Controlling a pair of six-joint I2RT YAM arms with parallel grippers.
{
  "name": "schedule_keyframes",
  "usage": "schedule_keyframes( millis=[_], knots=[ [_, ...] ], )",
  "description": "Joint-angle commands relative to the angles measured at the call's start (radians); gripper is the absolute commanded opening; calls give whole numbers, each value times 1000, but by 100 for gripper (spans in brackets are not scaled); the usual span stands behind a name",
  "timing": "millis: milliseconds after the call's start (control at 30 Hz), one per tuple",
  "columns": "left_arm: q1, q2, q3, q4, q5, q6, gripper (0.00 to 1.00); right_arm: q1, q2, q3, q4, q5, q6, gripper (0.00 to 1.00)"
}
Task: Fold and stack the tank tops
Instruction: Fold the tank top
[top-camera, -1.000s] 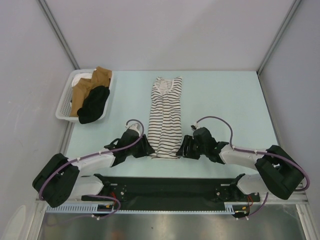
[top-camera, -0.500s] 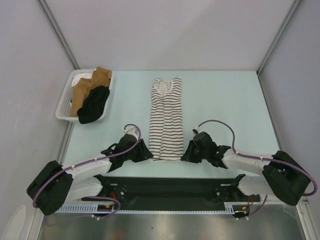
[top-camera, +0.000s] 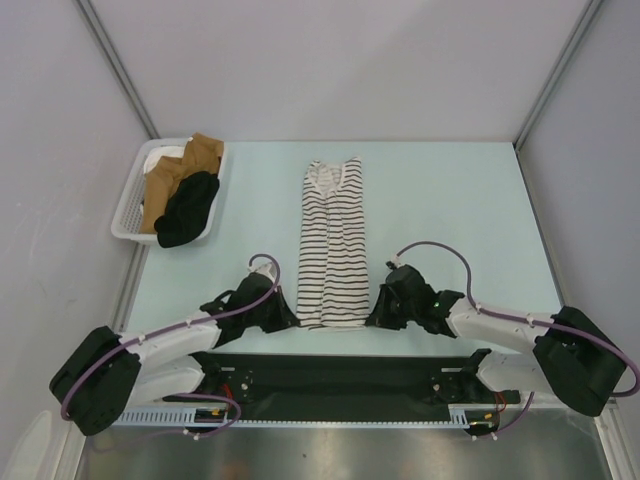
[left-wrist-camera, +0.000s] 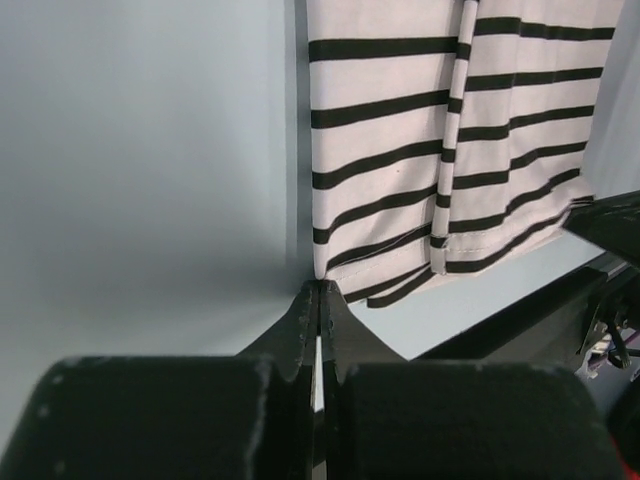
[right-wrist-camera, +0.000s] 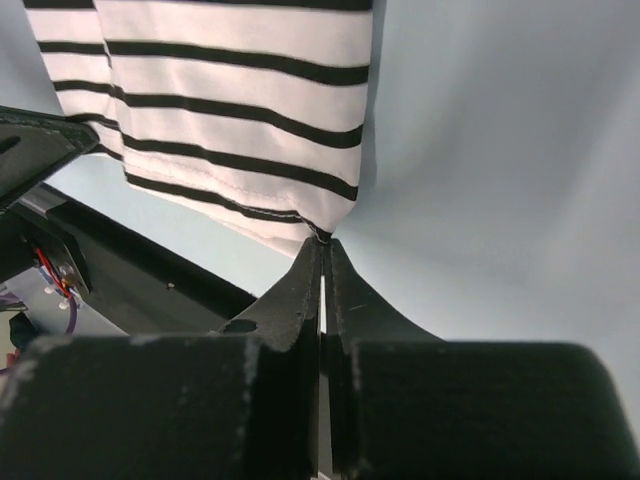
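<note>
The striped tank top lies folded into a long narrow strip down the middle of the table, neck at the far end. My left gripper is shut on its near left hem corner; in the left wrist view the cloth runs from the pinched tips. My right gripper is shut on the near right hem corner, seen in the right wrist view with the cloth above it. The black tank top lies crumpled in the white basket at the far left.
The basket also holds a brown garment and a white one under it. The black base plate of the arms runs along the near table edge just behind the hem. Grey walls close in the table on three sides.
Both grippers have pulled the hem corners toward the near edge. The striped top has slid nearer and stretched out straighter.
</note>
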Motion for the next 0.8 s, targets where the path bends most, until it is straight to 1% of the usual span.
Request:
schedule_keyframes(
  millis=[0,67,133,167,300,433,567,633,667,767],
  knots=[
    [-12,-72,13,-189,-2,12,0,7,-56,97,-78,11,-30,0],
    [-12,-102,74,-246,-13,21,0,4,-64,134,-121,25,-58,0],
    [-10,-98,130,-304,-57,35,0,-28,-56,186,-141,18,-77,0],
    [-7,-86,183,-313,-65,41,0,-45,-50,200,-146,10,-97,0],
    [20,14,286,-325,-79,80,0,-104,10,280,-143,-22,-153,0],
    [88,80,351,-284,-35,110,0,-150,93,387,-143,-47,-194,0],
    [148,150,475,-319,-62,161,0,-180,169,468,-146,-48,-223,0],
    [171,193,509,-327,-68,172,0,-205,209,497,-147,-51,-239,0],
    [198,207,533,-324,-44,181,0,-212,222,531,-144,-56,-245,0],
    [235,272,589,-315,-24,199,0,-245,274,586,-156,-62,-269,0]
  ],
)
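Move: Each closed gripper holds one hem corner almost at table height. From the left gripper, the tank top's strap end lies about 40 cm ahead and 9 cm right, with the body's middle some 20 cm ahead and 9 right. The other hem corner is 18 cm right and level. The basket stands about 33 cm ahead and 31 left. From the right gripper, the strap end is about 40 cm ahead and 9 left, the body's middle 20 ahead and 9 left. Keep both hem corners pinched and swing them together forward over the tank top's body towards the strap end. Lift the right gripper promptly, going some 13 cm forward and 9 up, drifting 2 left, its fingertips tipping up about 10 degrees. Let the left gripper ease back a centimetre first, then rise and carry forward about 11 cm, 8 up. ##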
